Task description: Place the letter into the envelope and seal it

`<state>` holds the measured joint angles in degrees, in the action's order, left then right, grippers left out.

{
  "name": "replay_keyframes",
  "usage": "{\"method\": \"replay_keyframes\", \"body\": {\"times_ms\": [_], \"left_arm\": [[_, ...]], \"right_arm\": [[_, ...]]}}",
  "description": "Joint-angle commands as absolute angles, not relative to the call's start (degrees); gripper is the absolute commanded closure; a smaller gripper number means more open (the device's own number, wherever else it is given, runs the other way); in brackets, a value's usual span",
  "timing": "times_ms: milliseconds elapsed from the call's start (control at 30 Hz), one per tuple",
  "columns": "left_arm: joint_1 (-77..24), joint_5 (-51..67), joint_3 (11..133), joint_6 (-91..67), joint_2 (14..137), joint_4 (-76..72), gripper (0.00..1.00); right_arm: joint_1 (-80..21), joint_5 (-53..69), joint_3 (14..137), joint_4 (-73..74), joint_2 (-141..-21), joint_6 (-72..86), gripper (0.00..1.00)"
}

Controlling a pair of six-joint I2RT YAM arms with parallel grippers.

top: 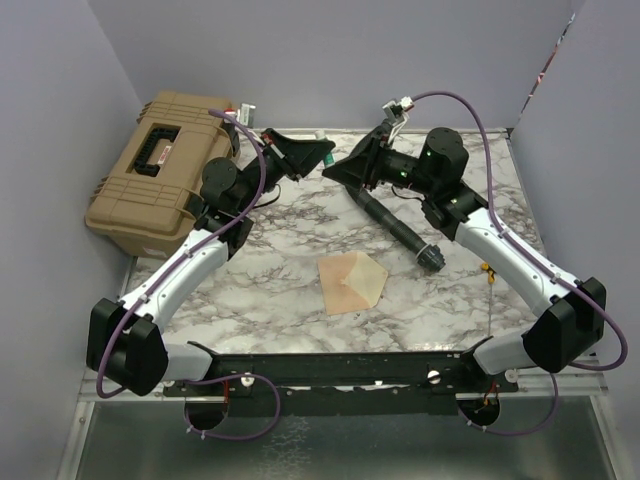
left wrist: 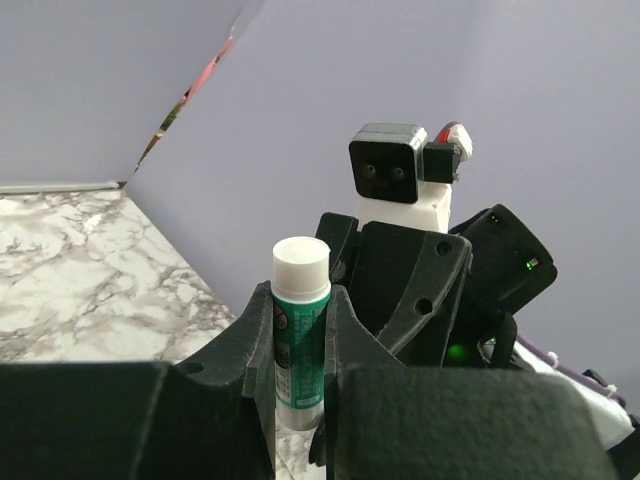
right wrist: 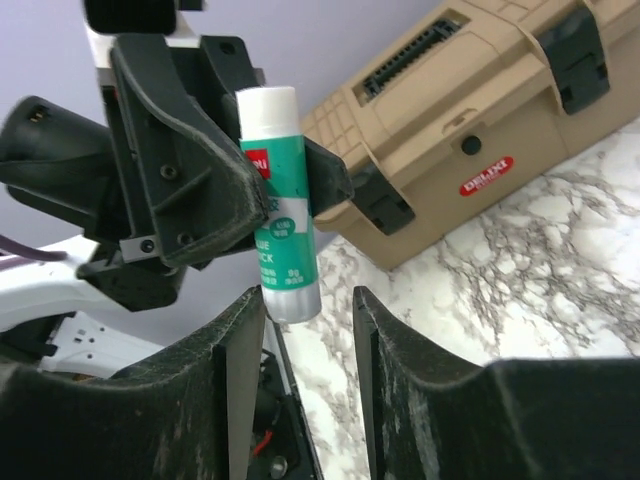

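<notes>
The envelope lies flat mid-table, with its paler pointed flap open toward the right. The letter is hidden from view. Far behind it, both arms meet in the air. My left gripper is shut on a green glue stick with a white cap, held upright. In the right wrist view the glue stick hangs from the left gripper's fingers. My right gripper stands open, and the stick's lower end sits just at its fingertips, closer to the left one.
A tan hard case sits at the table's back left, and is also seen as the case behind the stick. A black rod-shaped part lies right of the middle. Purple walls close in the back and sides.
</notes>
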<state>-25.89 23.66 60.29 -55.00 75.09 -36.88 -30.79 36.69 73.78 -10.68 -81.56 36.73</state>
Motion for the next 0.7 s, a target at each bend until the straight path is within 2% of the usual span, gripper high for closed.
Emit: {"method": "replay_keyframes", "body": {"times_ms": [0, 100, 167, 267, 300, 533, 667], "left_arm": [[-26.2, 22.5, 60.0, -57.3, 74.0, -41.2, 1.00], [-26.2, 23.0, 59.7, -57.1, 73.7, -41.9, 1.00], [-26.2, 23.3, 59.6, -57.2, 73.6, -42.2, 1.00], [-26.2, 23.4, 59.5, -57.1, 73.2, -42.9, 1.00], [-26.2, 23.7, 59.6, -56.9, 73.1, -43.1, 1.00], [-26.2, 28.9, 60.5, -54.9, 72.0, -48.6, 1.00], [-26.1, 29.6, 62.5, -54.6, 72.8, -52.2, 1.00]], "right_arm": [[-31.0, 40.3, 73.6, -18.0, -81.6, 41.8, 0.58], [-30.9, 40.7, 73.5, -18.9, -81.8, 42.9, 0.64], [-30.9, 41.6, 73.4, -20.2, -82.0, 44.3, 0.74], [-30.3, 44.4, 73.0, -23.2, -82.8, 47.7, 0.96], [-29.7, 45.7, 72.5, -25.5, -82.9, 49.8, 0.99], [-23.4, 54.2, 67.3, -57.0, -86.9, 80.2, 1.00], [-23.2, 52.1, 67.1, -77.4, -91.8, 100.3, 1.00]]}}
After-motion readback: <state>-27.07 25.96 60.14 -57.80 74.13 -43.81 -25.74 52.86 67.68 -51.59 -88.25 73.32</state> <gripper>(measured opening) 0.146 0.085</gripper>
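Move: The glue stick stands cap-up in the left fingers, its middle only about 1 cm below the left hand point. From the right hand, whose half-open fingers straddle its bottom end, its middle is some 4 cm higher and 1 cm ahead. About 37 cm below the right hand, the envelope lies some 9 cm back and 6 cm to the right, the black hose some 17 cm ahead and 19 cm to the right. Up and back together, about 4 cm, go both hands; the left keeps its grip around the glue stick while the right closes from half open and pinches the bottom end. As it closes and afterwards, the right hand turns some 25 degrees, fingertips tipping up and swinging counter-clockwise to point more squarely left, towards the left hand. ##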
